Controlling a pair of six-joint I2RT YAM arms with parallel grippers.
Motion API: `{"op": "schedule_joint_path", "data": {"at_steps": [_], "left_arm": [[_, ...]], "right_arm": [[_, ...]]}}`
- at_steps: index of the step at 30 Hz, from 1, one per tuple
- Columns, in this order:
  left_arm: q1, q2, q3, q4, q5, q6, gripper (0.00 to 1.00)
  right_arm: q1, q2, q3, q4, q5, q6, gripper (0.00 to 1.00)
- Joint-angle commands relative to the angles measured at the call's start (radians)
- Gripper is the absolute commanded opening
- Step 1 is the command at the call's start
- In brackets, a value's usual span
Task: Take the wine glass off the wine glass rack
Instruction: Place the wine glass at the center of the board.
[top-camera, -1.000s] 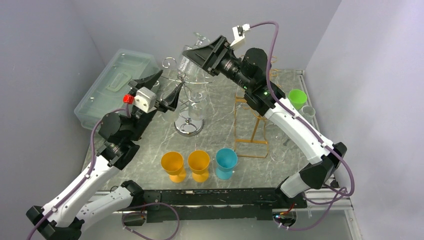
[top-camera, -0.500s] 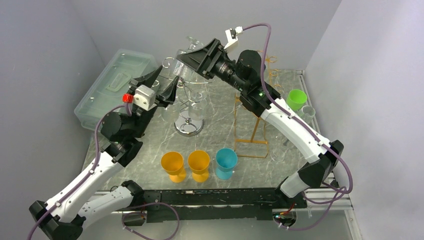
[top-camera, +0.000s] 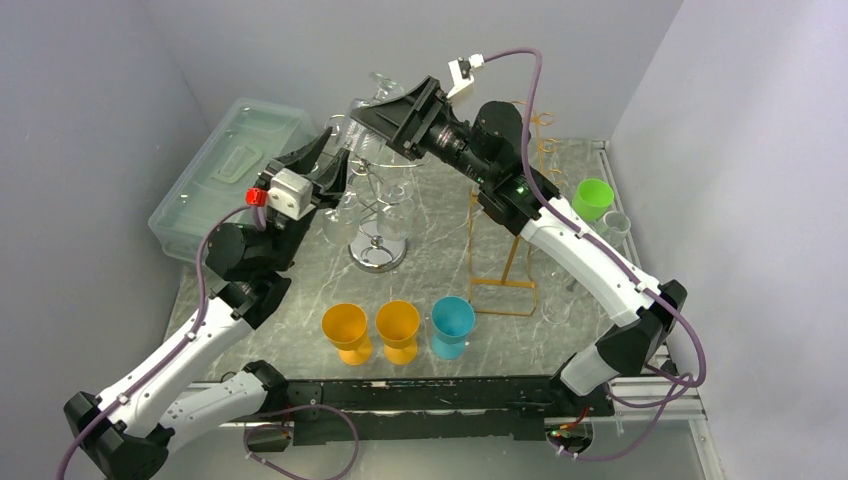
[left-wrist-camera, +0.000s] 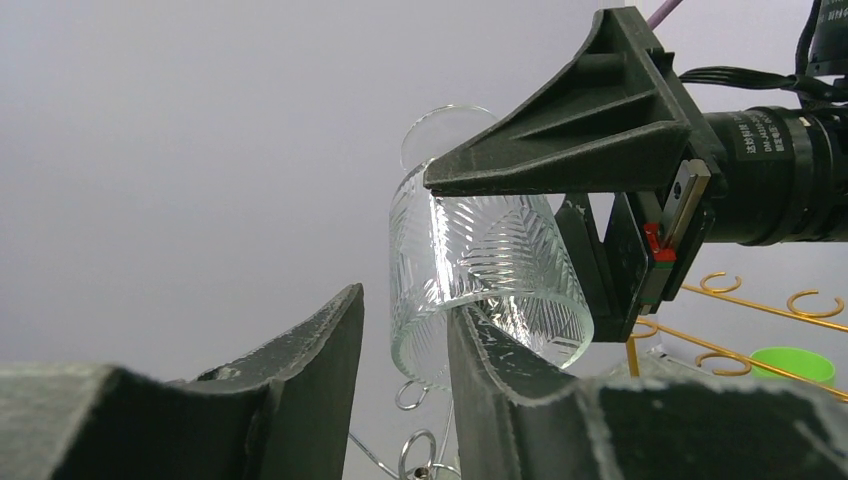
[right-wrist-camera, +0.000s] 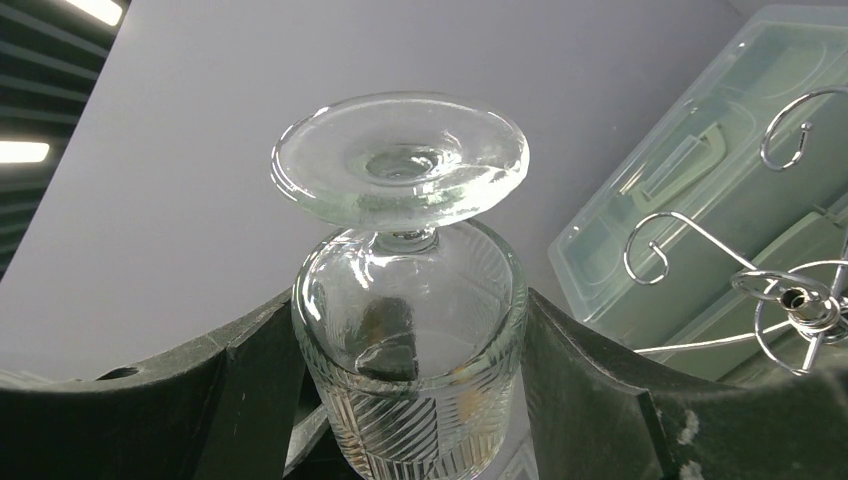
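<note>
The wine glass (right-wrist-camera: 405, 300), clear with cut leaf patterns, is upside down with its foot on top. My right gripper (right-wrist-camera: 410, 300) is shut on its bowl, holding it up beside the top of the chrome wine glass rack (top-camera: 377, 252). My left gripper (left-wrist-camera: 403, 305) comes up from below at the glass (left-wrist-camera: 480, 260). One of its fingers reaches into the open mouth and the other stands outside the wall with a gap, so it is open. From the top view the glass (top-camera: 372, 112) lies between the right gripper (top-camera: 385, 118) and left gripper (top-camera: 328, 168).
The rack's wire hooks (right-wrist-camera: 800, 300) spread close under the glass. A gold wire rack (top-camera: 505, 240) stands to the right, a clear plastic bin (top-camera: 235, 165) to the left. Two orange cups (top-camera: 345, 330) and a teal cup (top-camera: 452, 325) stand in front, a green cup (top-camera: 595, 195) at far right.
My left gripper has risen toward the glass's mouth and its jaws have narrowed around the rim. The right gripper shifted the glass slightly left, and is still moving slowly.
</note>
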Motion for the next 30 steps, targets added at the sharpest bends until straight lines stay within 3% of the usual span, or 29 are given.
{"op": "schedule_joint_path", "data": {"at_steps": [1,19,24,30], "left_arm": [[0.002,0.0,0.01,0.1,-0.002,0.023,0.38],[0.001,0.016,-0.013,0.165,-0.04,0.013,0.28],[0.002,0.018,-0.016,0.183,-0.065,0.006,0.19],[0.001,0.015,-0.011,0.179,-0.106,-0.01,0.0]], "right_arm": [[0.008,-0.033,0.044,0.129,-0.013,0.04,0.13],[0.026,-0.03,-0.009,0.21,-0.021,0.112,0.11],[0.033,-0.023,-0.019,0.232,-0.018,0.121,0.11],[0.044,-0.013,-0.03,0.258,-0.019,0.125,0.11]]}}
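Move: Just ahead of the half-open left fingers, the clear wine glass's middle is about 4 cm forward, 4 cm to the right and 4 cm up, its mouth tilted towards them. It is already gripped by the right hand, from which the left fingers lie roughly 3 cm back, 4 cm left and 4 cm below. The silver rack stands some 10 cm ahead, 4 cm right and 33 cm below the left hand; the plastic box is about 18 cm ahead, 22 cm left and 43 cm below it. Closing on the rim of the held glass, the left fingers go from nearly half open to almost shut, one tip inside the mouth and one outside, and pinch the wall on its left side; this hand only rises and edges left by about 1 cm each. The right hand keeps its grip while easing up and back some 1.5 cm, slightly left, its left side rolling up about 5 degrees. ##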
